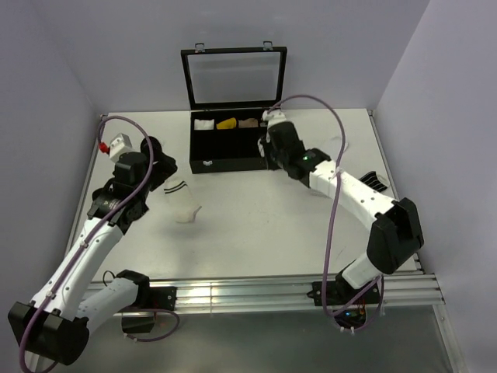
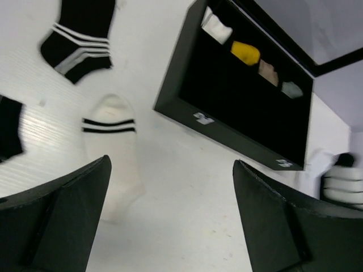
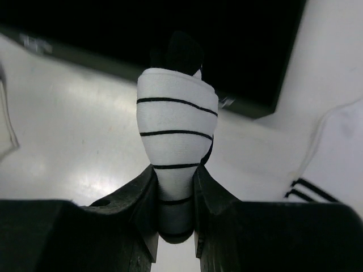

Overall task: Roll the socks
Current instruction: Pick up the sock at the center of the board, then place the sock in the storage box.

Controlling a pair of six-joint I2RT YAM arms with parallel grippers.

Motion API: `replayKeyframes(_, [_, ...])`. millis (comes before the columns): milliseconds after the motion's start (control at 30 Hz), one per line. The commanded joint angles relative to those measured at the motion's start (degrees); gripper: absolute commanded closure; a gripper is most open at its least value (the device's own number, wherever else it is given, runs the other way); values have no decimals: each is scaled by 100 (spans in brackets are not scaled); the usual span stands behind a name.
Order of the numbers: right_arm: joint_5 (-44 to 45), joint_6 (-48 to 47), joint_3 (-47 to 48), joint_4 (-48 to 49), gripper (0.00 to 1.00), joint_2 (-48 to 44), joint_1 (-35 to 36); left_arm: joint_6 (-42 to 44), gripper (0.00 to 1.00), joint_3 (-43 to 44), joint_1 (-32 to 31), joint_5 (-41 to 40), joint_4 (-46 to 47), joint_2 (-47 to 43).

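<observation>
A rolled sock (image 3: 177,130), white with thin black lines, stands between my right gripper's fingers; that gripper (image 3: 176,171) is shut on it just in front of the black box (image 3: 249,68). From above, this gripper (image 1: 269,144) sits at the box's right front corner. The other sock (image 1: 183,203), plain white with two black cuff bands, lies flat and unrolled on the table. My left gripper (image 2: 171,163) hovers open above the table beside this sock (image 2: 110,158), with nothing between its fingers (image 2: 62,221).
The open black box (image 1: 233,151) with its raised lid (image 1: 234,76) holds white, yellow and tan bundles (image 2: 245,52) in its back compartments. A black sock with white stripes (image 2: 79,39) lies near the left arm. More striped fabric (image 3: 326,158) lies right of the right gripper.
</observation>
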Motion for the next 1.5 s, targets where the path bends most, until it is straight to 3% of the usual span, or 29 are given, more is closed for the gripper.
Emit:
replayKeyframes(0, [-100, -140, 832, -330, 100, 196, -375, 850, 7, 329, 147, -430, -294, -222])
replayKeyframes(200, [-267, 272, 2423, -918, 100, 1346, -1043, 1624, 6, 452, 314, -1078, -269, -495])
replayKeyframes(467, [-57, 695, 4232, -1481, 100, 3016, -1369, 1845, 7, -93, 428, -1670, 110, -741])
replayKeyframes(733, [-92, 1107, 4850, -1455, 100, 4115, -1404, 1924, 7, -110, 455, -1880, 48, -618])
replayKeyframes(1133, [-575, 1266, 4508, -823, 100, 4372, -1466, 1924, 7, -137, 472, -1907, 4, -557])
replayKeyframes(1467, [-1031, -822, 2443, 100, 100, 2984, -1413, 1942, 8, -146, 507, -1837, 22, -548])
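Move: My right hand pinches the rolled striped sock in front of the box. The empty compartment in the box's right-hand column lies about 17 cm ahead, 3 cm to the right and 14 cm down. The grey sock is some 7 cm beyond it, the brown sock 8 cm left of the grey one. The long white sock lies 24 cm right and 9 cm ahead of my right hand. From my left hand that compartment is about 22 cm ahead, 30 cm right and 19 cm below. Keeping the rolled sock pinched, I swing my right hand about 17 cm forward in a quick arc, lifting over the box's front wall, then sinking to some 10 cm below my start over the right-hand column. My wrist tips down and turns clockwise, then partly unwinds as I ease back a little. My open left hand moves about 10 cm left, away from the box, rolling some 25 degrees. ##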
